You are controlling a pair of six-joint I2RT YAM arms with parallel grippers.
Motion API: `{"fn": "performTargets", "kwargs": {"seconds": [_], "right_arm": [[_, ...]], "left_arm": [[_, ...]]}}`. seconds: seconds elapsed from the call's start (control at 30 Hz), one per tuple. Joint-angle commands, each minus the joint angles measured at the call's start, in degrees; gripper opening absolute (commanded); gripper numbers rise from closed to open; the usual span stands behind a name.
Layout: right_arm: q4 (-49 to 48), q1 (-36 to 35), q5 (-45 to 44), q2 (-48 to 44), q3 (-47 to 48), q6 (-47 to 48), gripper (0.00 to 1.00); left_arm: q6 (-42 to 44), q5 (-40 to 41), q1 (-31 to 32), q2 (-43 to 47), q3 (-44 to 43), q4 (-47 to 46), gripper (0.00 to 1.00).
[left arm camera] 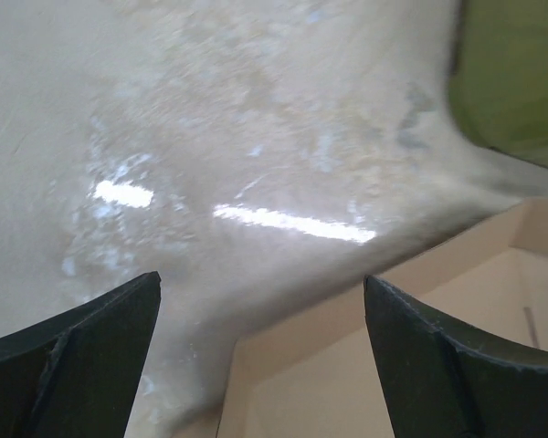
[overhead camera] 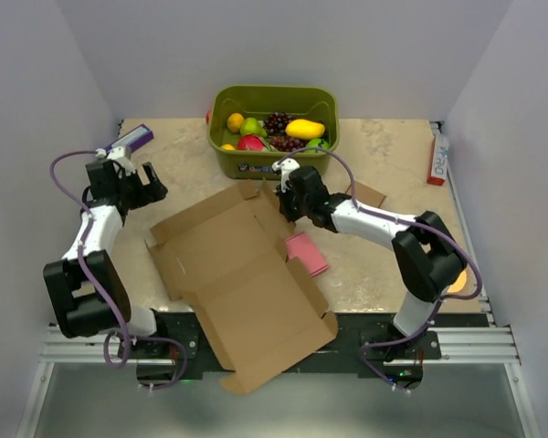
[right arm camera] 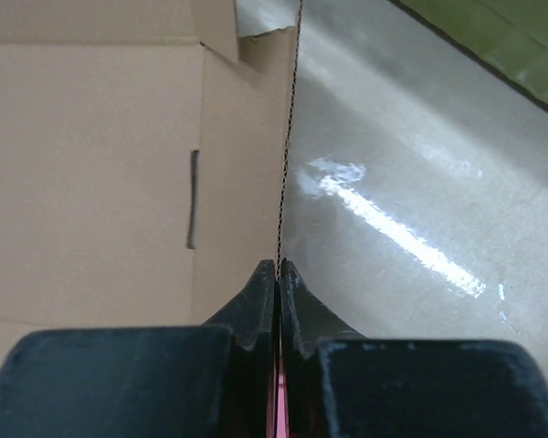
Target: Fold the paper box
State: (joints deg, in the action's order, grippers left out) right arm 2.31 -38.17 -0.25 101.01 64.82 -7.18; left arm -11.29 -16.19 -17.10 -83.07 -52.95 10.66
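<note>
The paper box lies unfolded on the table, a big brown cardboard sheet with flaps that reaches past the near edge. My right gripper is at its far right flap. In the right wrist view the jaws are pressed together on that flap's thin corrugated edge, with the box's inner face to their left. My left gripper hovers by the box's far left corner. In the left wrist view it stands wide open over bare table, a raised cardboard flap just below it.
A green bin of toy fruit stands at the back centre, close behind the right gripper. A pink flat block lies by the box's right side. A small cardboard box sits behind the right arm, and a red-and-white carton at far right.
</note>
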Motion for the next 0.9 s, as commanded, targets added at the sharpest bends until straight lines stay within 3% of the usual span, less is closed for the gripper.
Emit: {"fn": "performTargets", "kwargs": {"seconds": [0.0, 0.23, 0.43, 0.6, 0.87], "right_arm": [[-0.90, -1.29, 3.59, -9.33, 1.19, 3.75, 0.00], [4.54, -1.38, 8.94, -16.72, 5.31, 2.35, 0.00], [10.78, -1.47, 14.57, -18.57, 11.73, 3.57, 0.00], [12.90, -1.38, 15.54, -19.97, 13.58, 4.19, 0.00], [14.48, -1.46, 17.30, -21.64, 13.58, 4.89, 0.00]], "left_arm": [[1.97, -13.84, 0.75, 7.21, 1.00, -7.74, 0.96], [6.18, -26.70, 5.76, 13.18, 2.06, -9.86, 0.96], [9.35, -27.50, 8.31, 19.08, 3.29, -11.97, 0.97], [9.36, -31.10, 8.31, 18.39, 3.38, -12.59, 0.98], [9.44, -27.14, 8.40, 18.12, 3.82, -12.41, 0.99]]}}
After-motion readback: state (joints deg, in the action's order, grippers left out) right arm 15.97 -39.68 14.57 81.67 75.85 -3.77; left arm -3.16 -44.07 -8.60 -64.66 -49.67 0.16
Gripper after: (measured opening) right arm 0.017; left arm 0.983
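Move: The left hand is open and empty. The far wall of the paper box has its middle about 15 cm to its right, level with it fore and aft and some 5 cm lower; the green bin stands 35 cm right and 20 cm ahead. The right hand already pinches the far panel's right flap; from it that wall's middle lies roughly 22 cm left, and the pink box 11 cm back and 5 cm right, 7 cm below. Upwards, quickly at first and then easing, the right hand carries the pinched right flap about 19 cm, drawing back a little and turning slightly counter-clockwise, grip kept shut. The left hand, open throughout, rises and sweeps right together, about 13 cm each way, towards the far wall of the box, tipping its fingers up and swinging clockwise before it halts there. ##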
